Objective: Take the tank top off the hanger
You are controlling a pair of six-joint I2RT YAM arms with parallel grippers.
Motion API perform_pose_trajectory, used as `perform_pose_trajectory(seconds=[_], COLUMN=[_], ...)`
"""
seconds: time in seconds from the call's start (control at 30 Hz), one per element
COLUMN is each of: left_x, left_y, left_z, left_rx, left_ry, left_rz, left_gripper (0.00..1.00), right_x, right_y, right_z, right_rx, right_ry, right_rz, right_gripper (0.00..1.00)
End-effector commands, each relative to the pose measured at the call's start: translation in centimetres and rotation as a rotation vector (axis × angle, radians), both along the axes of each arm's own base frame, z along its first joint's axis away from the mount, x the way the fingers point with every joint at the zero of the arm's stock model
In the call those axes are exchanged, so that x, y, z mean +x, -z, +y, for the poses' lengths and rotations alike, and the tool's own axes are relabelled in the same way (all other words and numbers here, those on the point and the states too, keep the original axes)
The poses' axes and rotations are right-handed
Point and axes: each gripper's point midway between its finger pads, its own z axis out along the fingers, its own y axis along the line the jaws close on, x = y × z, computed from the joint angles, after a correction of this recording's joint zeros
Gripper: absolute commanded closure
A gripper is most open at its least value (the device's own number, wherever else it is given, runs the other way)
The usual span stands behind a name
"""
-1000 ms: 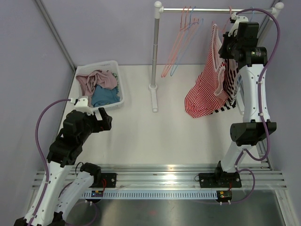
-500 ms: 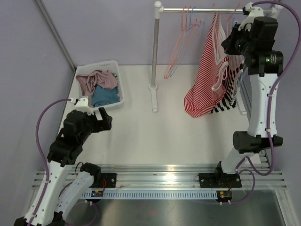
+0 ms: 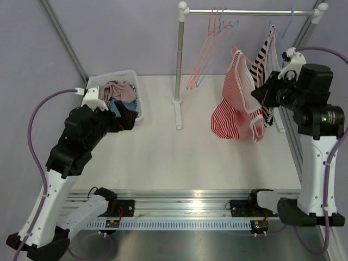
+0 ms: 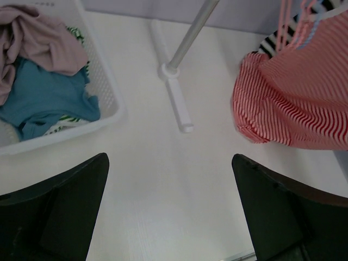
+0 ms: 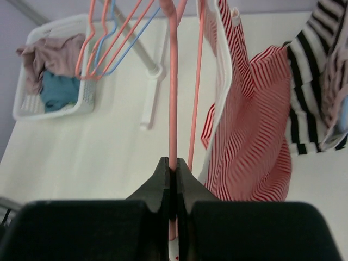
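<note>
The red-and-white striped tank top (image 3: 234, 109) hangs on a pink hanger (image 5: 173, 98), off the rail and above the table's right side. My right gripper (image 5: 174, 163) is shut on the hanger's thin pink rod, with the tank top (image 5: 255, 125) draped just to its right. Seen from above, the right gripper (image 3: 256, 93) sits against the garment's right edge. My left gripper (image 4: 169, 157) is open and holds nothing. It hovers over bare table, with the tank top (image 4: 293, 103) ahead to its right. From above, the left gripper (image 3: 128, 114) is beside the basket.
A white basket (image 3: 111, 75) of pink and blue clothes stands at the back left. The clothes rail (image 3: 244, 11) on its white post (image 3: 180, 60) carries empty pink and blue hangers (image 3: 209, 49) and a black-and-white striped garment (image 3: 266, 57).
My right arm has lifted the hanger with the tank top off the rail and brought it up and forward. My left arm has risen and moved towards the basket.
</note>
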Motion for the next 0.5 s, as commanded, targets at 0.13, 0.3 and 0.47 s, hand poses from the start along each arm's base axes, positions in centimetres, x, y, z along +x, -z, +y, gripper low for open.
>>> perform_pose_trajectory(seconds=[0.13,0.3,0.47], left_x=[2.1,0.4,-2.5], left_y=[-9.1,-13.0,-16.1], left_z=[-7.3,-13.7,-18.5], left_rx=[-0.082,-0.001,0.143], left_ry=[0.133,0.28,0.369], left_rz=[-0.177,-0.277,-0.427], left_gripper=[0.01,0.01,0.01], right_x=[-9.5,-14.2,-17.6], right_y=[1.0,0.0,-2.0], right_z=[3.8,6.1,8.1], right_rx=[0.099,0.118,0.152], right_ry=[-0.218,-0.384,-0.554], right_rz=[-0.009,-0.072,-0.132], right_gripper=[1.0,1.0,1.0])
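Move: The red striped tank top hangs on the pink hanger already gripped in the right hand; its left shoulder strap is about 20 cm ahead of the left hand, 37 cm to its right and 9 cm higher. The empty hangers hang roughly 9 cm left of that strap and 4 cm farther out. From the right hand the strap is some 14 cm ahead, 5 cm left and 3 cm up, while the black striped top hangs about 18 cm ahead, 8 cm right and 15 cm below. The red tank top on its pink hanger is drawn back by the right hand about 16 cm and some 6 cm to the left, away from the black striped top, turning roughly 25 degrees counter-clockwise with the grip kept shut. The left hand, wide open, sweeps almost 20 cm right and 11 cm up towards the left strap, turning some 25 degrees clockwise and tipping its fingers up. ##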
